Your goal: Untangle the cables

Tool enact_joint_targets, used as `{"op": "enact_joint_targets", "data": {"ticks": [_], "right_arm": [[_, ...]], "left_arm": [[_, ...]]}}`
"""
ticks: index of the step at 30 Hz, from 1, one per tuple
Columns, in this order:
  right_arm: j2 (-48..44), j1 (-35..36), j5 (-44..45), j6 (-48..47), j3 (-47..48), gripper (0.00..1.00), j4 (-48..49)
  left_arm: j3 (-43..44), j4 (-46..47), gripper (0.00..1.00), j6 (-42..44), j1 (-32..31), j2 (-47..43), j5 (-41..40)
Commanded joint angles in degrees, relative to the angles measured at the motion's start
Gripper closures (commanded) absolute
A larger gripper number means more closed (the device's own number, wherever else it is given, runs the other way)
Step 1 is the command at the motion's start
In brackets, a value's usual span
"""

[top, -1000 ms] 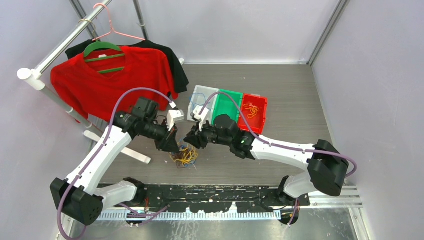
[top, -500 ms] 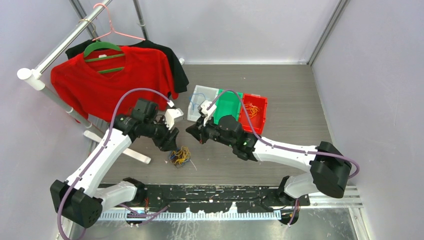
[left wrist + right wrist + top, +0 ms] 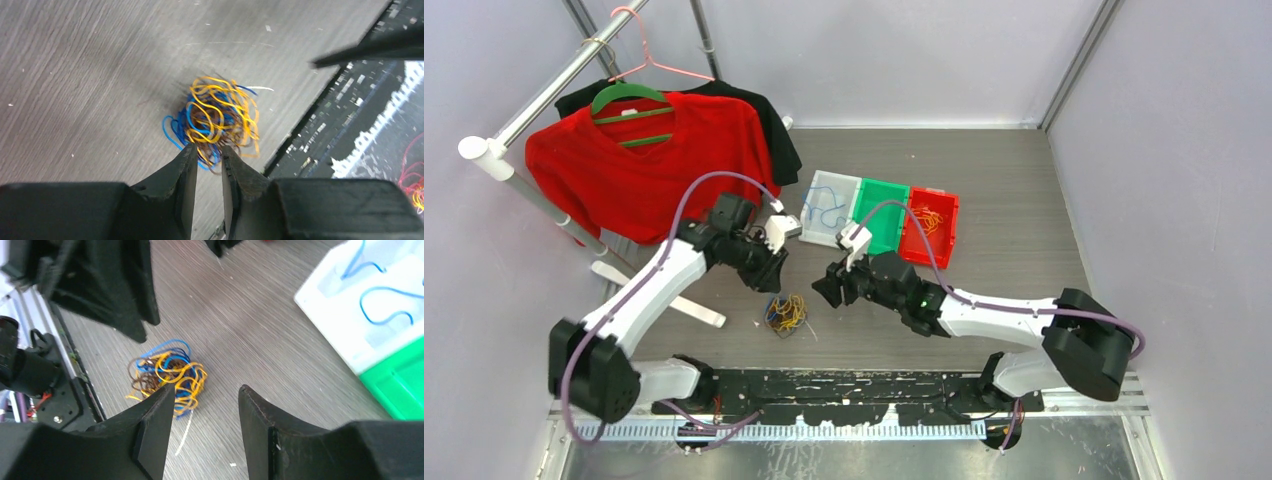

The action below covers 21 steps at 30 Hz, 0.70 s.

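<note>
The cables [image 3: 785, 313] lie as one tangled clump of blue, yellow-orange and dark brown strands on the grey table, near its front edge. My left gripper [image 3: 769, 276] hangs just above and left of the clump. In the left wrist view its jaws [image 3: 209, 149] stand a narrow gap apart with nothing between them, and the clump [image 3: 217, 117] lies just beyond the tips. My right gripper [image 3: 829, 291] hovers to the right of the clump, open and empty. In the right wrist view [image 3: 206, 388] the clump [image 3: 167, 372] lies off its left fingertip.
Three trays stand behind: white tray [image 3: 836, 176] with blue strands [image 3: 385, 290], green tray [image 3: 886, 205], red tray [image 3: 952, 235] with orange strands. A red shirt [image 3: 654, 160] hangs on a rack at the left. A thin white strand [image 3: 184, 432] lies beside the clump. A black rail [image 3: 824, 385] borders the near edge.
Both grippers have come down near the clump, which now lies free. The right gripper came lower and opened. The left gripper moved back and down.
</note>
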Motion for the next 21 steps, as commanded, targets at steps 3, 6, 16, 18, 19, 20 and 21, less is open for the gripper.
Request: {"op": "enact_joint_targets", "data": {"ticks": [3,6,16,18,19,20,21], "right_arm": [[-7.69,-0.27,8.08,1.08,-5.05,0.45,4.17],[-9.67,-0.18,9.72,0.63,-6.83,0.46,3.55],[-9.36,-0.31,11.00,1.11,-8.33,0.47,5.54],[-9.53,-0.28,10.98,1.12,-8.52,0.47,5.62],[-9.57,-0.27,11.04,1.04,-8.56,0.47,5.62],[-9.49,-0.28,11.13,1.05,-8.56,0.47,5.62],[-9.37,-0.31,11.34,1.11,-8.56,0.47,5.62]], "left_arm": [[2.01,4.62,0.75,-3.48,0.28,13.57,-7.29],[1.95,2.52,0.75,-3.06,0.58,14.73,-6.37],[-0.02,3.77,0.77,-0.05,1.56,16.29,-7.14],[-0.42,3.79,0.76,1.41,1.56,16.49,-7.81],[-0.64,3.85,0.73,2.24,1.56,16.24,-7.83],[-0.83,3.98,0.69,2.97,1.56,15.94,-7.65],[-0.84,3.98,0.67,3.64,1.56,15.56,-7.60]]}}
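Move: The cable tangle lies almost under the left hand, about 13 cm below, some 3 cm to its right and roughly level fore and aft. Around that hand, the white bin's middle is about 24 cm ahead and 12 cm right, and the white rack foot's end is some 14 cm left and 2 cm back. From the right hand, the tangle is about 11 cm left, level fore and aft, and 14 cm below. No contact yet: the left hand drops quickly about 7 cm towards the tangle, easing a little forward and left, and then hovers just above the cables, its slightly open fingers swinging some 15 degrees nearer to straight down. Meanwhile the right hand draws off about 5 cm to the right, away from the tangle, turning some 10 degrees clockwise with its fingers still half open. ##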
